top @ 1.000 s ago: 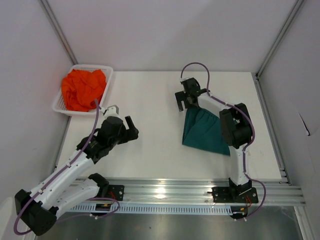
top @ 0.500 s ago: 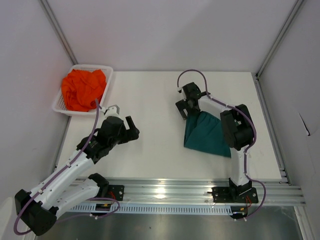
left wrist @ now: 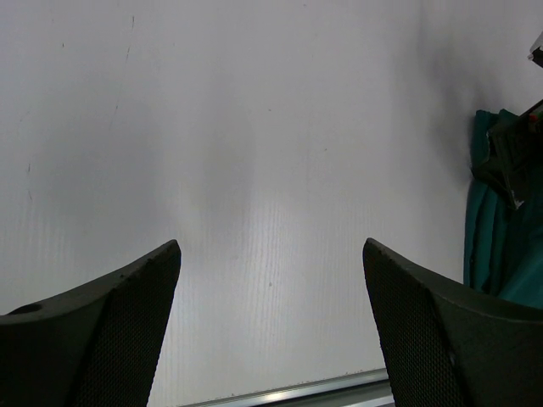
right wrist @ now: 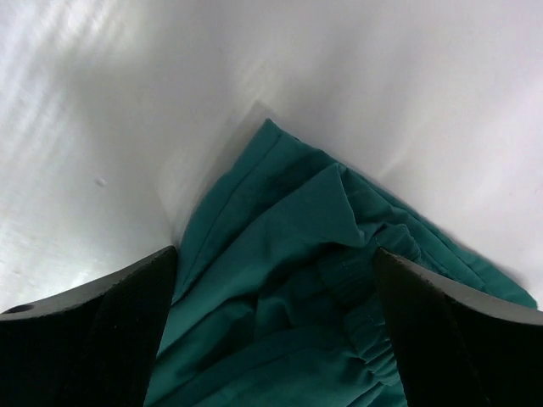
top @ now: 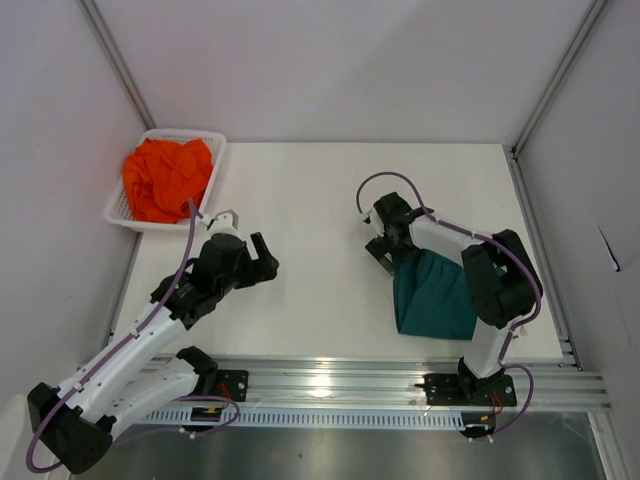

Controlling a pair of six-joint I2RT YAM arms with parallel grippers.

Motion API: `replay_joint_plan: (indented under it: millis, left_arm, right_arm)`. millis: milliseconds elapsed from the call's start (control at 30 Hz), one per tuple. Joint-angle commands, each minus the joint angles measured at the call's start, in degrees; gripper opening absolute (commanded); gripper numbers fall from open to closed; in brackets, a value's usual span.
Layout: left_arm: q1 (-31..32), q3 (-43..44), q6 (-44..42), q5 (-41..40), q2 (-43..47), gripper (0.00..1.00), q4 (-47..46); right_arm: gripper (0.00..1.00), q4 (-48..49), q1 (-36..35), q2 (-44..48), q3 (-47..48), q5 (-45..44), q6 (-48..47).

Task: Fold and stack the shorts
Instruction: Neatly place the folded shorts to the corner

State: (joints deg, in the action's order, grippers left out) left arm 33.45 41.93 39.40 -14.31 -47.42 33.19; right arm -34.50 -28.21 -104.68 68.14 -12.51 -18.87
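The dark teal-green shorts [top: 437,297] lie bunched on the white table at the right, near the front edge. My right gripper [top: 391,242] is at their far left corner, open, its jaws wide apart over the fabric. In the right wrist view the teal shorts [right wrist: 288,280] fill the space between the fingers, with the gathered waistband at the right. The orange shorts [top: 165,178] lie crumpled in the white basket [top: 216,160] at the far left. My left gripper [top: 262,256] is open and empty over bare table left of centre. The left wrist view shows the teal shorts [left wrist: 492,229] at its right edge.
The metal rail [top: 330,380] runs along the table's front edge. White walls with metal frame posts enclose the table on three sides. Bare white table [left wrist: 271,170] lies between the two grippers.
My right gripper has moved toward the front edge and a little right. The teal shorts have shifted with it and now lie in a narrower bunch nearer the front. The left arm has barely moved.
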Motion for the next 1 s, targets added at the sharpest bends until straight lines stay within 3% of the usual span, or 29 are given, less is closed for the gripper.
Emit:
replay_joint_plan:
  millis: [0,333,433,733,867,967]
  left_arm:
    - [-0.3,0.2,-1.3,0.9,1.5,0.89,0.1]
    - [-0.3,0.6,-1.3,0.2,1.9,0.89,1.7]
    - [-0.3,0.9,-1.3,-0.2,2.0,0.89,1.7]
    - [-3.1,5.9,-1.7,-1.4,-1.4,0.92,4.0]
    - [-7.0,9.6,-2.1,-1.3,-2.8,0.92,5.1]
    - [-11.5,15.3,-3.0,-0.6,-5.5,0.93,7.0]
  right_arm:
    - [1.0,-2.5,0.8,3.2,-3.5,-4.3,-4.9]
    - [0.99,-4.6,1.9,5.6,-9.3,-6.7,-8.5]
    - [0.99,-1.5,2.2,6.6,-9.2,-11.9,-7.6]
    - [0.99,10.9,-1.5,20.2,-1.2,-5.8,-5.6]
    - [0.99,17.0,-3.4,22.8,-0.1,-3.5,0.0]
    - [0.99,19.8,-4.5,21.9,1.1,-0.6,10.8]
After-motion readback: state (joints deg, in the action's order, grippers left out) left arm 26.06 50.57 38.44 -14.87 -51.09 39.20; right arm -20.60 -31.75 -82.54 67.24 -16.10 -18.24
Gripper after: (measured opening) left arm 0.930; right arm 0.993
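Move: My right hand is down at the teal shorts' far-left corner, its open fingers straddling the cloth; the middle of the shorts lies about 12 cm to its right and 8 cm back, some 2 cm lower. The table's near right corner, where they are headed, is roughly 41 cm to the right and 24 cm back. From my left hand the shorts are about 46 cm to the right, 5 cm back and 14 cm below. With my right fingers still wide open and pressed on the shorts, I drag them about 5 cm to the right and a little back. Then I lift off and rise quickly some 15 cm, swinging left and forward off the cloth while the fingers tip up by about 30 degrees. At the end my left hand starts up, left and forward by a few centimetres. ##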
